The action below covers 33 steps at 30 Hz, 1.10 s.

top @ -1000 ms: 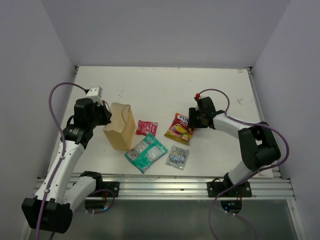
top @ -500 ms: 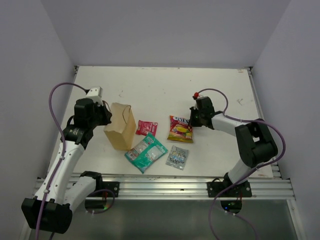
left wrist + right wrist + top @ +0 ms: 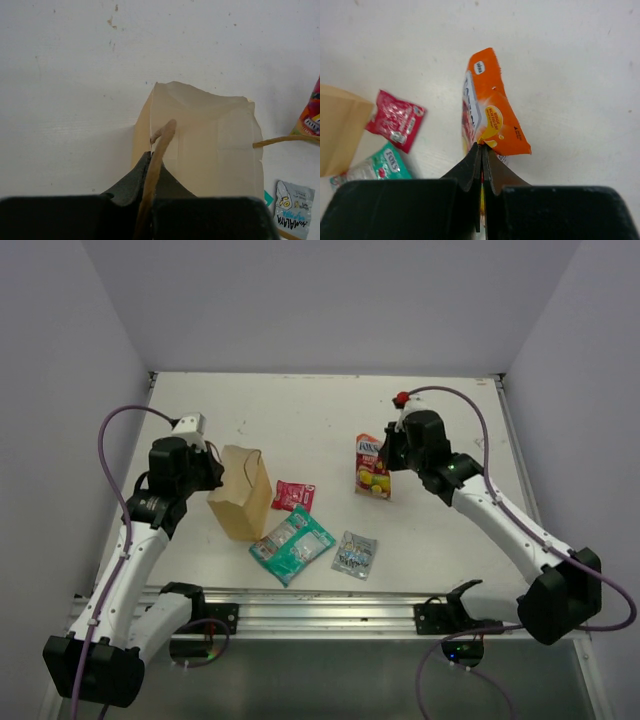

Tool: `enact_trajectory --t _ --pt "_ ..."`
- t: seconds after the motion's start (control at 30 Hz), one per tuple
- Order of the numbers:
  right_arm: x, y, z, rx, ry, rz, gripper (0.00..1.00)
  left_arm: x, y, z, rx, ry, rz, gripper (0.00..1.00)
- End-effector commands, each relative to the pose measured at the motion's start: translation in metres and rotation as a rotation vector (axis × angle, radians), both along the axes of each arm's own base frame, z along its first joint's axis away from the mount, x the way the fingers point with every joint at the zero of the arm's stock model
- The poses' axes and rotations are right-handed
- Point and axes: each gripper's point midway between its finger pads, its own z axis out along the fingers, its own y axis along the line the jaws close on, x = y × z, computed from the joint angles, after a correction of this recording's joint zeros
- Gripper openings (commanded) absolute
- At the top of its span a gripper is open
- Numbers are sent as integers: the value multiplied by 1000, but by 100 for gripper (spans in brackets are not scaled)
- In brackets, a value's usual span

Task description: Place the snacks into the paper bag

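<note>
The tan paper bag (image 3: pixel 240 494) stands upright at the left, mouth open (image 3: pixel 205 145). My left gripper (image 3: pixel 207 468) is shut on the bag's near handle and rim (image 3: pixel 159 150). My right gripper (image 3: pixel 388 454) is shut on the red-yellow candy bag (image 3: pixel 372 464) and holds it lifted above the table, hanging with its printed front facing the top camera. The small red packet (image 3: pixel 293 495), the teal-green bag (image 3: pixel 292 544) and the clear silvery-blue packet (image 3: pixel 354 554) lie flat on the table right of the paper bag. The red packet (image 3: pixel 395 120) and the teal bag (image 3: pixel 385 165) also show in the right wrist view.
The white table (image 3: pixel 320 410) is boxed by grey walls on three sides. A metal rail (image 3: pixel 330 600) runs along the near edge. Purple cables loop from both arms.
My right gripper has lifted the red-yellow candy bag off the table and the arm has risen and extended. The left gripper and paper bag have not moved.
</note>
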Motion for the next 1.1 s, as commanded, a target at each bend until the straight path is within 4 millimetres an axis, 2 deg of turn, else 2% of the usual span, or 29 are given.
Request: enact_trajectory --t 0.0,0.03,0.1,0.13,0.2,0.23,0.27,0.3,0.33,0.47,0.5,0.53,0.57,0.6,0.67,0.7,0.77,0.8,0.83,0.87,0.97,1.0,1.07 --pt "10 0 76 57 -175 -18 0 2 -3 -1 -1 -9 -9 0" --pt "13 3 96 80 -213 -15 0 2 -2 -2 -1 -8 -7 0" --pt "16 11 116 108 -255 -7 0 2 -3 -1 0 -9 -8 0" --pt "21 18 138 139 -306 -1 0 2 -3 -1 0 -9 -8 0" --pt "24 37 156 164 -344 24 0 2 -3 0 -2 -13 -7 0" --pt "26 46 182 192 -397 31 0 1 -2 1 -2 -17 -5 0" --pt "28 66 184 188 -405 63 0 1 -3 2 -1 -18 -6 0" --pt "27 78 192 196 -416 87 0 1 -3 1 -3 -18 -5 0" --pt "28 88 221 222 -472 95 0 1 -2 3 -2 -21 -6 0" --pt "24 142 257 248 -537 167 0 0 -3 4 -2 -26 -6 0" --pt "13 162 263 256 -547 206 0 0 -2 4 -2 -27 -2 0" --pt "13 176 275 255 -577 223 0 0 -3 5 -3 -29 -3 0" --pt "12 184 281 249 -592 213 0 -1 -2 4 -3 -29 -2 0" --pt "-2 204 284 252 -595 255 0 -1 -2 5 -3 -32 -2 0" --pt "-6 224 293 225 -622 258 0 -1 -3 6 -4 -33 -6 0" --pt "-19 239 296 225 -628 285 0 -1 -3 6 -4 -35 -5 0" --pt "-26 256 298 203 -641 300 0 -1 -4 7 -8 -37 -10 0" --pt "-36 265 297 198 -642 308 0 -1 -5 7 -9 -39 -13 0" --pt "-40 268 298 196 -640 314 0 -2 -5 8 -10 -42 -16 0" --pt "-46 278 291 184 -630 330 0 -2 -5 8 -10 -45 -16 0" --pt "-55 282 283 148 -619 320 0 -2 -6 10 -12 -52 -23 0" --pt "-64 287 280 143 -615 335 0 -3 -7 10 -14 -53 -23 0" --pt "-69 284 274 108 -609 312 0 -3 -8 11 -16 -55 -29 0"
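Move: The open paper bag, where the already gripped orange snack pouch is to go, has its middle about 30 cm to the right hand's left, 4 cm back and 9 cm lower. Near the way there the small red packet lies flat some 18 cm left, 1 cm ahead and 17 cm below; the green packet lies about 11 cm nearer the base than the red one and 1 cm farther left. From the left hand the paper bag's middle is about 6 cm right, 2 cm ahead and 11 cm down. The orange snack pouch, still pinched by its upper part in the right hand, is raised steeply, then swept left high over the table to the paper bag, about 30 cm left and 25 cm up in all. Late on it is drawn back some 9 cm and starts to sink slightly. The wrist tips its fingers up by some 30 degrees and swings counter-clockwise. The left hand keeps hold of the bag's left rim and handle, nearly still. ##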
